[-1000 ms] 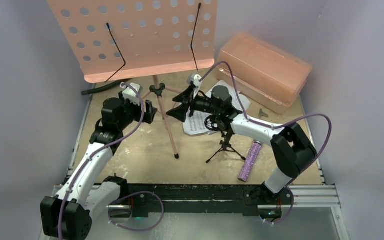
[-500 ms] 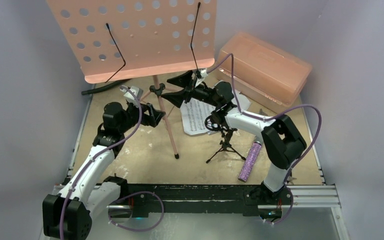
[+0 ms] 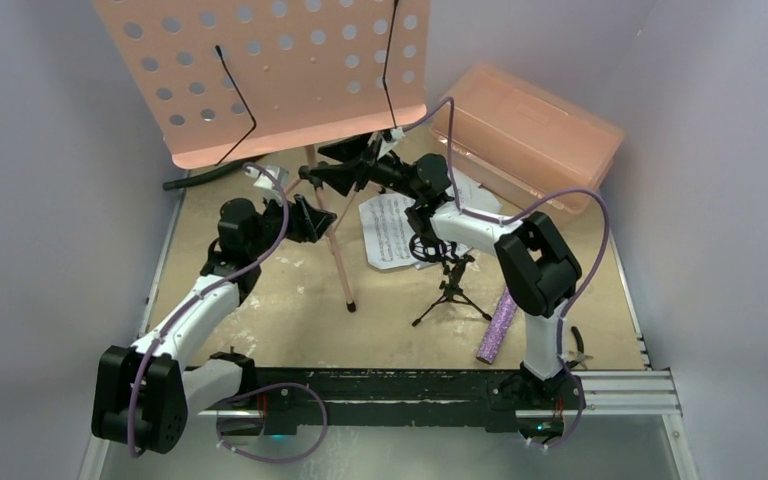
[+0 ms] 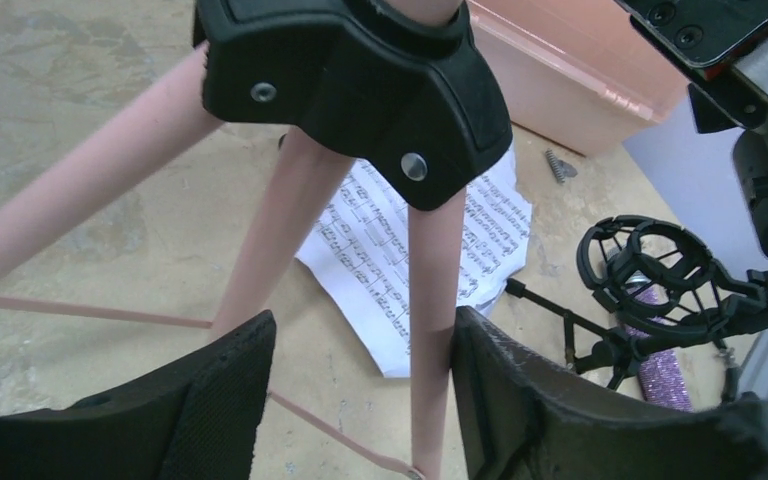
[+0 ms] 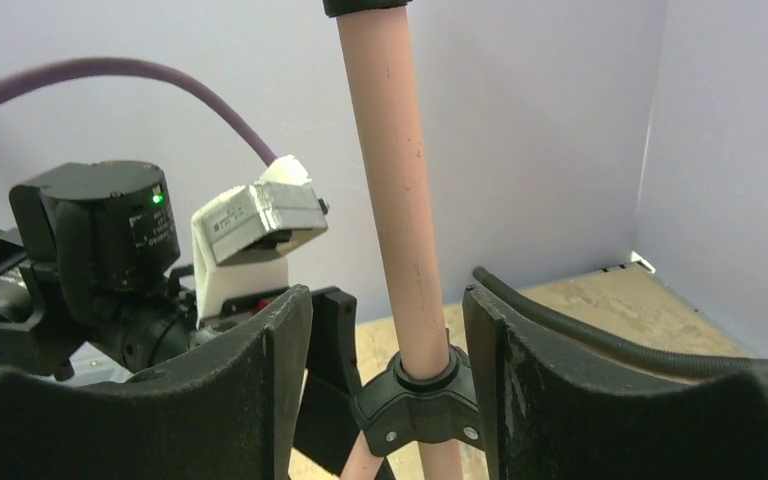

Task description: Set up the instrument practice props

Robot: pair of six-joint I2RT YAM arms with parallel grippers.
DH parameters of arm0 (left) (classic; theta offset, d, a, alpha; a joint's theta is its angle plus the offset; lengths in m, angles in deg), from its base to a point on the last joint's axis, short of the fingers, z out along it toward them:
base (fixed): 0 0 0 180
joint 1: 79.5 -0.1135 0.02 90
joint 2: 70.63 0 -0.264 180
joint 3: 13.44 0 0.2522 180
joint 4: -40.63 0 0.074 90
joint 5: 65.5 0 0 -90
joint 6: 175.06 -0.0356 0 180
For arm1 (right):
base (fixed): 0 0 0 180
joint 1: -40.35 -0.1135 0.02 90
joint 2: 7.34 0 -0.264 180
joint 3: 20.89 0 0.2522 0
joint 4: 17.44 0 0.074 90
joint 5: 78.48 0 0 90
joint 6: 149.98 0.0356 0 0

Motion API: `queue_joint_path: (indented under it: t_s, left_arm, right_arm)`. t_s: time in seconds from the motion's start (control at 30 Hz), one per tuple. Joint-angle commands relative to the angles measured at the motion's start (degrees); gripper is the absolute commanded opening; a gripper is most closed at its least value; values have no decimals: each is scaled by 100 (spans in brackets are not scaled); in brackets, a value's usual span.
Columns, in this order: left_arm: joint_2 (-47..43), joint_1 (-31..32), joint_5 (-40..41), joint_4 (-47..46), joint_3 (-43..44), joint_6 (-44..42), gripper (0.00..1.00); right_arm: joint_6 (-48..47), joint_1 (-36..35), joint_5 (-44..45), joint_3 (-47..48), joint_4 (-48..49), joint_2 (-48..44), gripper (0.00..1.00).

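Observation:
The pink music stand (image 3: 280, 70) stands at the back, with its pole (image 5: 390, 180) rising from a black hub (image 4: 360, 90) over the tripod legs. My left gripper (image 4: 360, 330) is open around one leg (image 4: 430, 300): the right finger touches it and the left finger stands apart. My right gripper (image 5: 388, 300) is open astride the pole just above the hub, with gaps on both sides. White sheet-music pages (image 3: 395, 230) lie flat on the table. The black tripod mic stand (image 3: 450, 280) stands beside them, and the purple glitter microphone (image 3: 497, 325) lies to its right.
A salmon plastic box (image 3: 530, 135) sits at the back right. Along the back left wall runs a black corrugated hose (image 5: 600, 335). A black-handled tool (image 3: 578, 345) lies by the right rail. The grey walls stand close on three sides.
Both grippers have moved in to the stand's hub, the right one sweeping left and back to the pole. Both pairs of jaws have narrowed.

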Motion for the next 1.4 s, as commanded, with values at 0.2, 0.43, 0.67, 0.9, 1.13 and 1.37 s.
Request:
queue_joint_path:
  t_s: [0.2, 0.43, 0.67, 0.9, 1.13, 1.37]
  left_arm:
    - [414, 52, -160, -634, 137, 102, 36]
    - [555, 54, -238, -583, 204, 30, 9]
    - [581, 52, -286, -564, 229, -26, 0]
    - [634, 56, -307, -449, 276, -60, 0]
    - [731, 57, -328, -312, 372, -130, 0]
    - [828, 52, -325, -198, 464, -208, 0]
  right_arm:
    - [574, -60, 79, 730, 438, 448, 52]
    - [881, -57, 220, 769, 783, 654, 54]
    - [1469, -56, 440, 531, 1559, 825, 63]
    - [1358, -65, 303, 923, 1343, 970, 61]
    - [1206, -63, 208, 1604, 778, 1213, 51]
    - [1069, -77, 211, 2097, 318, 1382, 14]
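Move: The music stand's near leg is about 1 cm ahead of the left hand and 2 cm to its right, at its height; the tripod hub lies some 6 cm ahead and 5 cm up. From the right hand, the stand's pole is about 3 cm ahead and 4 cm left, 1 cm up, with the hub 3 cm ahead, 5 cm left and 6 cm below. The sheet music lies about 2 cm back and 15 cm right, 35 cm below. Bring the left gripper about 2 cm to the right and shut it on the near leg just under the hub, then keep that pinch while easing slightly forward. Take the right gripper forward and left about 4 cm in all, dipping midway and then rising, its fingers widening a little before they close around the pole above the hub. ##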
